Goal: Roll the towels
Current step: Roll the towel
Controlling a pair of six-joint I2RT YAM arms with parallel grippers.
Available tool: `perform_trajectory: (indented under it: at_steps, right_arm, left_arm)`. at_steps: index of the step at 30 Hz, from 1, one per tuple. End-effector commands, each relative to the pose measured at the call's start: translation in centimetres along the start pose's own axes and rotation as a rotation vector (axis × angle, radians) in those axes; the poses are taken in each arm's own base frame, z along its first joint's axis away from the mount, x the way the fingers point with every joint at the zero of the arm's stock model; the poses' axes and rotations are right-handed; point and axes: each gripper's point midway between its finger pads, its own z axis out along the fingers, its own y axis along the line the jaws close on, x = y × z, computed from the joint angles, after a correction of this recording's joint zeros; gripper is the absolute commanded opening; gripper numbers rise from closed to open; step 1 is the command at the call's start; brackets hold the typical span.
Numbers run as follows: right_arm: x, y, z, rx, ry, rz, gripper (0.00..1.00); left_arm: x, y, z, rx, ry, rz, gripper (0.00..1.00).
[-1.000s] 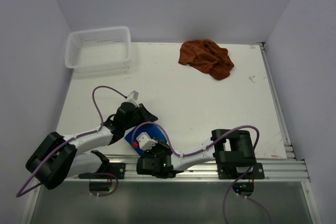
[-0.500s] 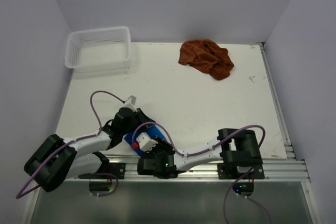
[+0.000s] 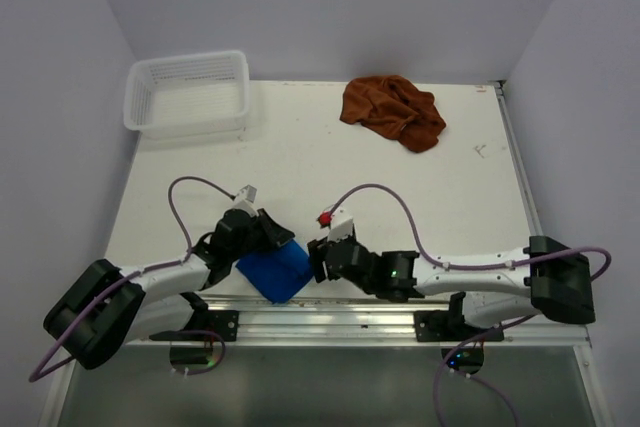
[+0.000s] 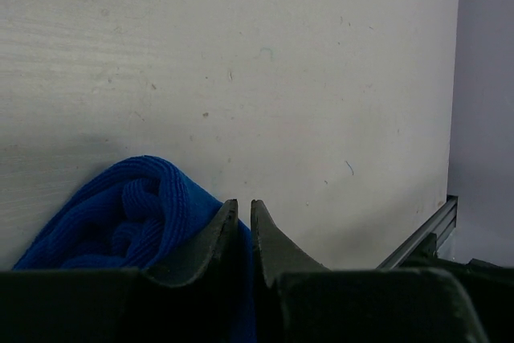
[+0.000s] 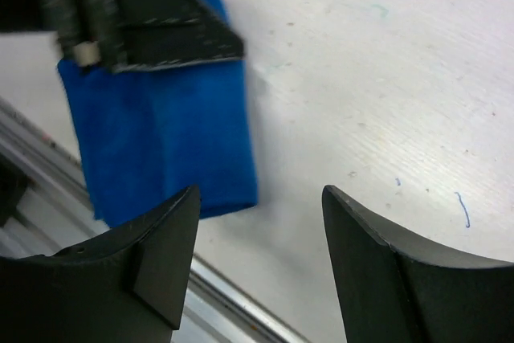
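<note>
The blue towel (image 3: 276, 272) lies rolled into a short bundle at the table's near edge, also seen in the right wrist view (image 5: 161, 134) and the left wrist view (image 4: 120, 214). My left gripper (image 3: 283, 239) rests on its far end, jaws (image 4: 243, 202) nearly together with blue cloth pinched between them. My right gripper (image 3: 318, 259) hovers just right of the roll, open (image 5: 261, 198), with bare table between its fingers. The rust-brown towel (image 3: 392, 112) lies crumpled at the far side of the table, right of centre.
A white mesh basket (image 3: 187, 94) sits at the far left corner. A metal rail (image 3: 380, 312) runs along the near edge just below the blue roll. The table's right edge has a raised strip (image 3: 525, 197).
My right arm has swung out from over the blue towel to its right side and its jaws have opened wide. The left gripper stays on the towel.
</note>
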Motion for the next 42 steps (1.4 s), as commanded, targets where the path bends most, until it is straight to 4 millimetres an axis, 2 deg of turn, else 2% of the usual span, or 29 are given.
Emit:
perform_trajectory:
  at_steps: [1,2,3,5,8,10,13,16,20,26,31,32,34,36,37,38,40,41,42]
  right_arm:
    - [-1.5,0.9,0.9,-0.187,-0.008,0.293,0.66]
    - [-1.0,0.6,1.2,-0.205,0.011,0.343,0.67]
    - [-1.8,0.7,1.5,-0.251,0.006,0.397,0.68]
    - [-1.3,0.8,2.3,-0.275,0.043,0.477,0.68]
    - [-1.1,1.7,3.3,-0.335,0.052,0.553,0.68]
    - [-0.2,2.2,4.0,-0.347,0.081,0.563,0.68]
    - [0.2,2.9,4.4,-0.379,0.093,0.593,0.68]
    - [1.8,2.8,5.3,-0.348,0.123,0.586,0.67]
    - [3.4,2.8,5.6,-0.338,0.154,0.554,0.6]
    - [4.7,3.3,5.2,-0.285,0.178,0.453,0.55]
    - [5.5,3.1,5.5,-0.24,0.191,0.415,0.39]
    - [6.1,3.1,5.3,-0.222,0.202,0.381,0.32]
    - [5.2,2.9,5.4,-0.183,0.167,0.346,0.28]
    - [5.4,2.5,5.1,-0.145,0.17,0.283,0.27]
    - [4.1,2.2,5.3,-0.111,0.126,0.266,0.27]
    - [4.6,1.5,5.1,-0.066,0.143,0.24,0.26]
    - [3.2,0.7,5.2,-0.004,0.095,0.208,0.27]
    - [3.1,0.3,5.0,0.015,0.092,0.172,0.28]
    - [2.9,0.1,5.0,0.027,0.083,0.158,0.27]
  left_arm:
    - [1.1,2.5,-0.4,-0.083,0.019,0.008,0.16]
    - [1.2,2.6,-0.4,-0.086,0.022,0.009,0.16]
    - [1.3,2.6,-0.4,-0.085,0.027,0.012,0.16]
    - [1.4,2.8,-0.5,-0.09,0.03,0.015,0.16]
    - [1.6,3.0,-0.7,-0.092,0.033,0.017,0.16]
    - [1.9,3.3,-0.8,-0.097,0.037,0.015,0.16]
    - [2.0,3.6,-1.0,-0.101,0.036,0.015,0.15]
    - [2.2,3.9,-1.2,-0.106,0.036,0.013,0.15]
    - [2.1,4.0,-1.4,-0.112,0.029,0.015,0.15]
    - [1.7,4.3,-1.4,-0.126,0.009,0.023,0.15]
    - [1.8,4.3,-1.4,-0.123,0.008,0.021,0.15]
    - [1.6,4.1,-1.4,-0.118,0.005,0.022,0.15]
    - [1.3,3.6,-1.4,-0.107,-0.004,0.021,0.15]
    - [0.3,2.7,-1.4,-0.095,-0.027,0.023,0.15]
    - [-0.1,2.2,-1.5,-0.087,-0.041,0.03,0.15]
    - [-0.6,1.7,-1.6,-0.075,-0.054,0.033,0.15]
    - [-1.5,0.3,-1.7,-0.053,-0.07,0.04,0.15]
    - [-1.9,-0.2,-1.8,-0.045,-0.076,0.048,0.16]
    - [-3.2,-1.2,-1.8,-0.041,-0.113,0.055,0.16]
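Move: The near end of the blue towel's roll lies about 4 cm to the right hand's left, level with it fore and aft, and some 6 cm below. The towel's flat part has its middle about 10 cm left, 3 cm back and 8 cm below that hand. From the left hand, already at the roll's far end, the near end is about 7 cm back, 5 cm right and slightly lower. The right fingers close on the near end of the towel's roll and pinch it between the pads. That hand first swings a little forward and right while sinking, then draws back and left to the roll, ending about 5 cm left and 5 cm lower; its wrist tips down nearly 30 degrees, then partly tips back. The left hand keeps its nearly shut fingers at the far end, easing slightly back and left, then starting to rise. ##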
